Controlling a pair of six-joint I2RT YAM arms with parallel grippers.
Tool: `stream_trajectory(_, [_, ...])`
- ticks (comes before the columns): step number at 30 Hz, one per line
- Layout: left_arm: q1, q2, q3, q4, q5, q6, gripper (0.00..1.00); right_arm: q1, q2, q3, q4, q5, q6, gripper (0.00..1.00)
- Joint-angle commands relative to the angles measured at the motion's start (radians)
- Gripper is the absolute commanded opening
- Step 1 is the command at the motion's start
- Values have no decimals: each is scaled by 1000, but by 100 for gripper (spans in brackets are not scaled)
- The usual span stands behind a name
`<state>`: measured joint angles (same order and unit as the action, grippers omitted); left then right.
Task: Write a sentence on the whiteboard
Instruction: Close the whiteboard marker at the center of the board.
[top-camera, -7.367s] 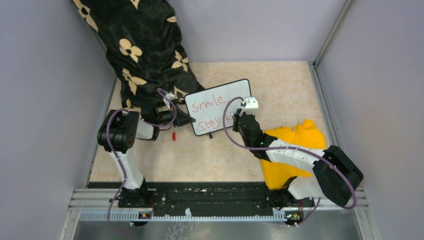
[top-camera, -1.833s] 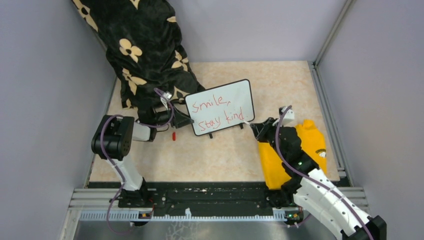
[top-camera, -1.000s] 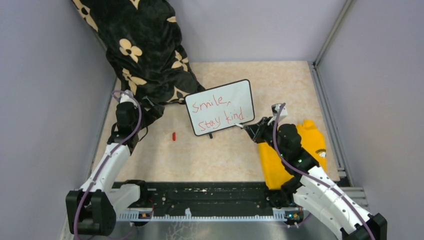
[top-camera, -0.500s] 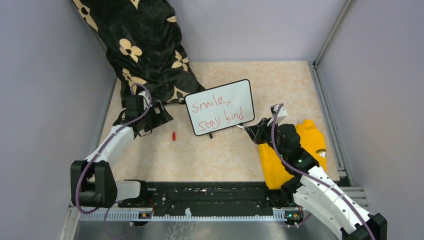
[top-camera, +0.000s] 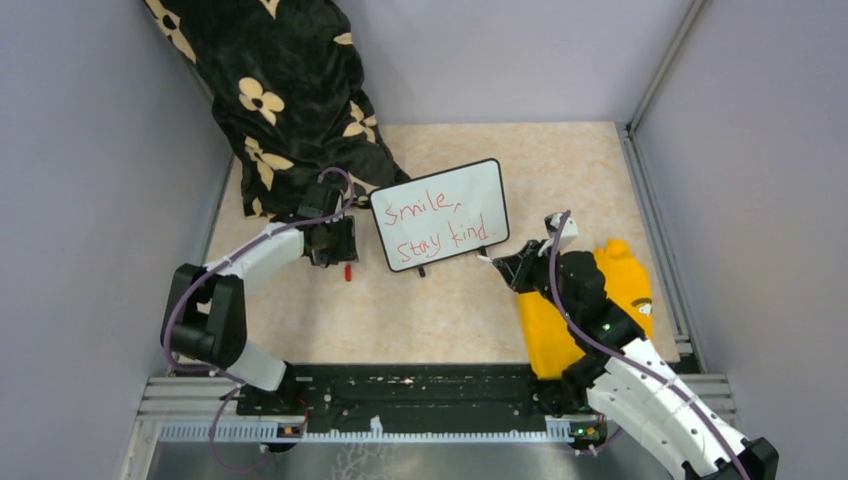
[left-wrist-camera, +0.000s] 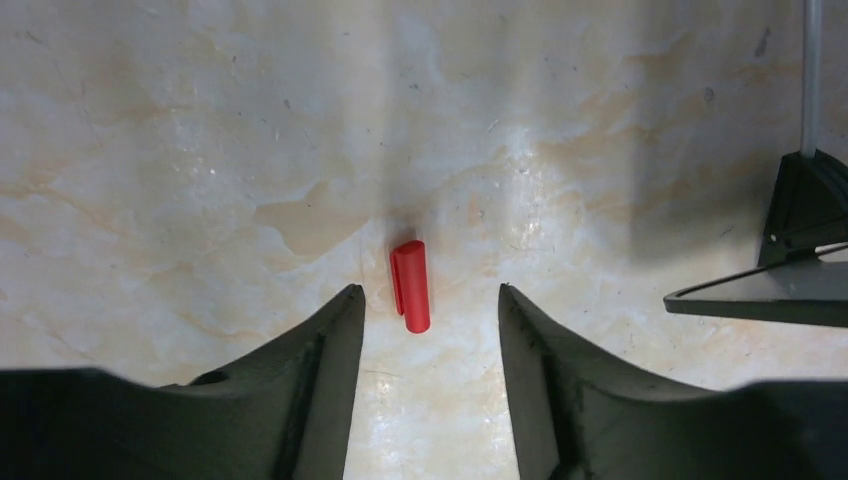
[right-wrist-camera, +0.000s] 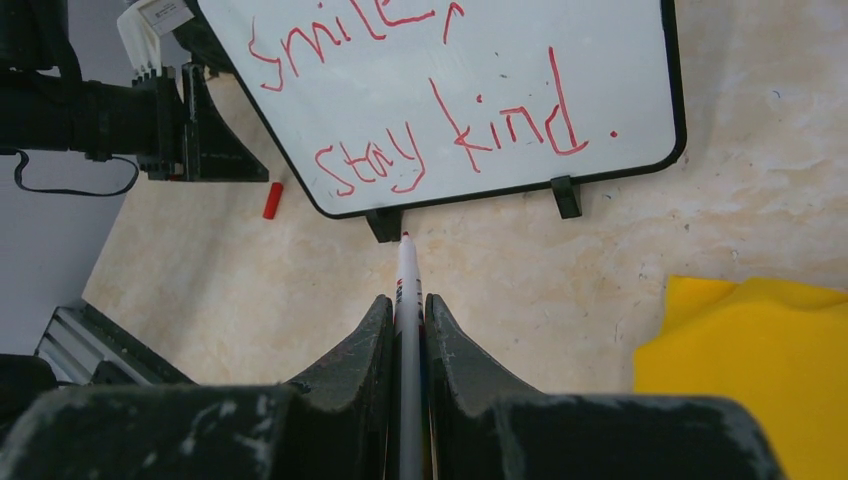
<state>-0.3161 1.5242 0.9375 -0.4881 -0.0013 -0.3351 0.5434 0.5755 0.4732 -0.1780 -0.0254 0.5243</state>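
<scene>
The whiteboard stands tilted on short black feet at mid-table, its black frame around the red sentence "Smile, Stay kind." The right wrist view shows the board and the sentence close up. My right gripper is shut on a white marker. The marker's red tip hovers just below the board's bottom edge, off the surface. My left gripper is open and points down at a small red cap lying on the table. Its fingers flank the cap's near end without touching it.
A yellow cloth lies under and right of my right arm. Black fabric with cream flowers hangs over the back left corner, just behind my left gripper. Grey walls close in both sides, and a metal rail runs along the near edge.
My left arm swung from the left side by the fabric to just left of the board, above the red cap. My right gripper with the marker drew back slightly from the board.
</scene>
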Motion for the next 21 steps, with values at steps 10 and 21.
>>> stream_trajectory(10, [2,133,56,-10,-15,31,45,11,-29,68,-22,45,-18,0])
stream_trajectory(21, [3,162,56,-6,-36,25,42,12,-25,58,-2,32,-1,0])
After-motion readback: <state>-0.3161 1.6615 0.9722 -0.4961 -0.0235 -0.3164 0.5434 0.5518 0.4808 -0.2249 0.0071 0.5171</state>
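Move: The red cap lies under the left hand, about 4 cm below it and roughly 1 cm back and 1 cm to its left. From that hand, the whiteboard's middle is some 21 cm to the right, 9 cm ahead and 4 cm higher; the board's nearer black foot is about 18 cm to the right, level with it, and 4 cm below. From the right hand, which holds the open marker, the cap is about 36 cm left, 6 cm ahead and 18 cm below. The left hand sinks about 3 cm, almost straight down onto the red cap's place, its fingers tipping some 5 degrees further towards the table and ending close to the tabletop, one on either side of the cap. As it starts, its fingers close from about two-thirds open to a bit under half and then stay so, still with clear room around the cap and not yet pinching it, while the right hand keeps the uncapped marker gripped nearly in place. ##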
